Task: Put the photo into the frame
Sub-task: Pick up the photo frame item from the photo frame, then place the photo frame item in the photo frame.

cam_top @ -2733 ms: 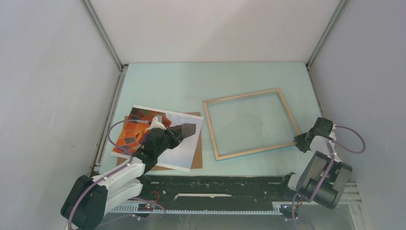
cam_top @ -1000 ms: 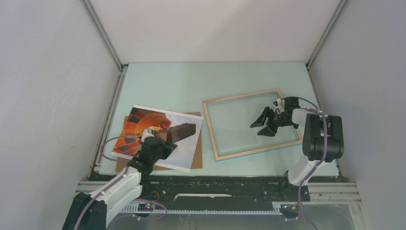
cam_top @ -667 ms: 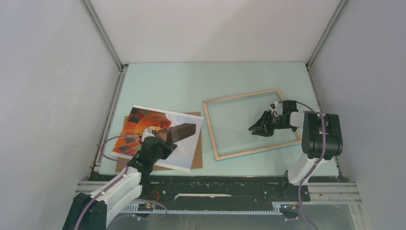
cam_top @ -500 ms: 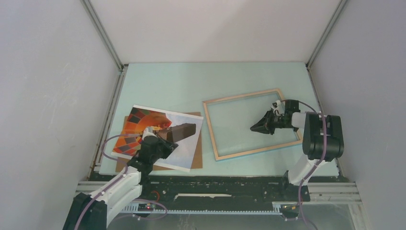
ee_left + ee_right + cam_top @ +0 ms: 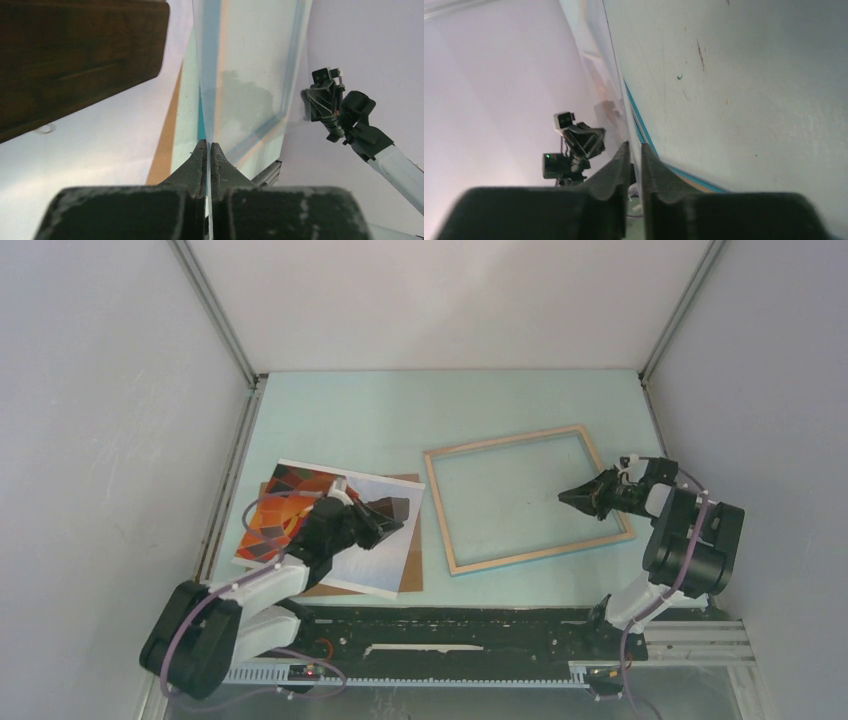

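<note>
The photo point(image 5: 272, 518), an orange-patterned print with a white border, lies at the left on a brown backing board point(image 5: 413, 565). My left gripper point(image 5: 378, 518) rests over its right part and is shut on a clear sheet's thin edge, which runs straight between the jaws point(image 5: 208, 145). The photo's dark brown block point(image 5: 75, 55) fills the upper left of the left wrist view. The frame point(image 5: 500, 443), light wood with a blue edge, lies flat at centre right. My right gripper point(image 5: 572, 497) points left inside the frame's opening, just past its right rail. Its jaws point(image 5: 634, 146) are shut to a narrow slit, with a clear sheet's edge seen between them.
White walls close the table on three sides. A black rail point(image 5: 450, 625) runs along the near edge between the arm bases. Pale green table point(image 5: 400, 410) lies behind the frame and the photo.
My right gripper has closed from open and drawn back to the right, toward the frame's right rail. The left arm has swung in farther over the photo, its gripper still shut.
</note>
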Robot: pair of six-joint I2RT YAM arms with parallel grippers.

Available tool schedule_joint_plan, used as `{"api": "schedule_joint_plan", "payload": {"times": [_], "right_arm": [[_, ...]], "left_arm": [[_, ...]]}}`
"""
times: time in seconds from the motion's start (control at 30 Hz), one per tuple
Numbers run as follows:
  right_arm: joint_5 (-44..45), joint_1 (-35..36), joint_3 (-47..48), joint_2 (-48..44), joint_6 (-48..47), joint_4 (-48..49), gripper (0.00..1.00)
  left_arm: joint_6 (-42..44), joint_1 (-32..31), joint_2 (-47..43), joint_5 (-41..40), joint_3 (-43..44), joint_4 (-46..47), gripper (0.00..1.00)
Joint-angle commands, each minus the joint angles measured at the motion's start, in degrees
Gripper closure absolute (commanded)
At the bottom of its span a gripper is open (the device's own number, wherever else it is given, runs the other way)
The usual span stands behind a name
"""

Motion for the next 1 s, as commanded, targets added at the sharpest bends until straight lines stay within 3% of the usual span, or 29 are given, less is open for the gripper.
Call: {"api": "schedule_joint_plan", "payload": {"times": [0.0, 0.13, 0.33, 0.73, 0.97], "right_arm": [[-2.16, -0.23, -0.93, -3.28, 4.55, 5.28, 0.74], [1.66, -0.55, -4.23, -6.51, 9.43, 8.80, 0.53], [5.87, -3.66, -7.74, -12.52, 12.57, 8.24, 0.39], [12.17, -2.20, -18.91, -26.71, 28.65, 16.97, 0.39], [20.37, 2.25, -19.96, -34.99, 34.53, 13.34, 0.38]], "left_arm": [[-5.65, -3.37, 5.90, 1.82, 4.33, 7.84, 1.00], [-9.69, -4.48, 6.74, -1.99, 3.23, 14.15, 1.00], [-9.12, -4.44, 6.93, -3.60, 3.39, 13.36, 1.00], [-13.94, -4.53, 9.64, -3.09, 2.39, 17.67, 1.00], [-17.33, -4.66, 13.69, -1.32, 2.07, 24.02, 1.00]]}}
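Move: Between the right hand's fingertips lies the clear sheet's right edge; from the left hand, which already pinches the sheet's left side, that edge is about 43 cm to the right and 7 cm ahead. Below the right hand by roughly 7 cm, the frame's middle lies some 8 cm left and 2 cm ahead, its right rail 15 cm right and 6 cm ahead. From the left hand, the photo is about 19 cm left, 1 cm ahead, 8 cm below. Opening its almost shut fingers to well over half, the right hand gives up its grip on the clear sheet's edge, easing first to the right, then back and left again, and rising about 3 cm by the end while turning some 20 degrees clockwise. The left hand keeps its pinch and goes right and forward about 4 cm, slightly up, its left side rolling down. ##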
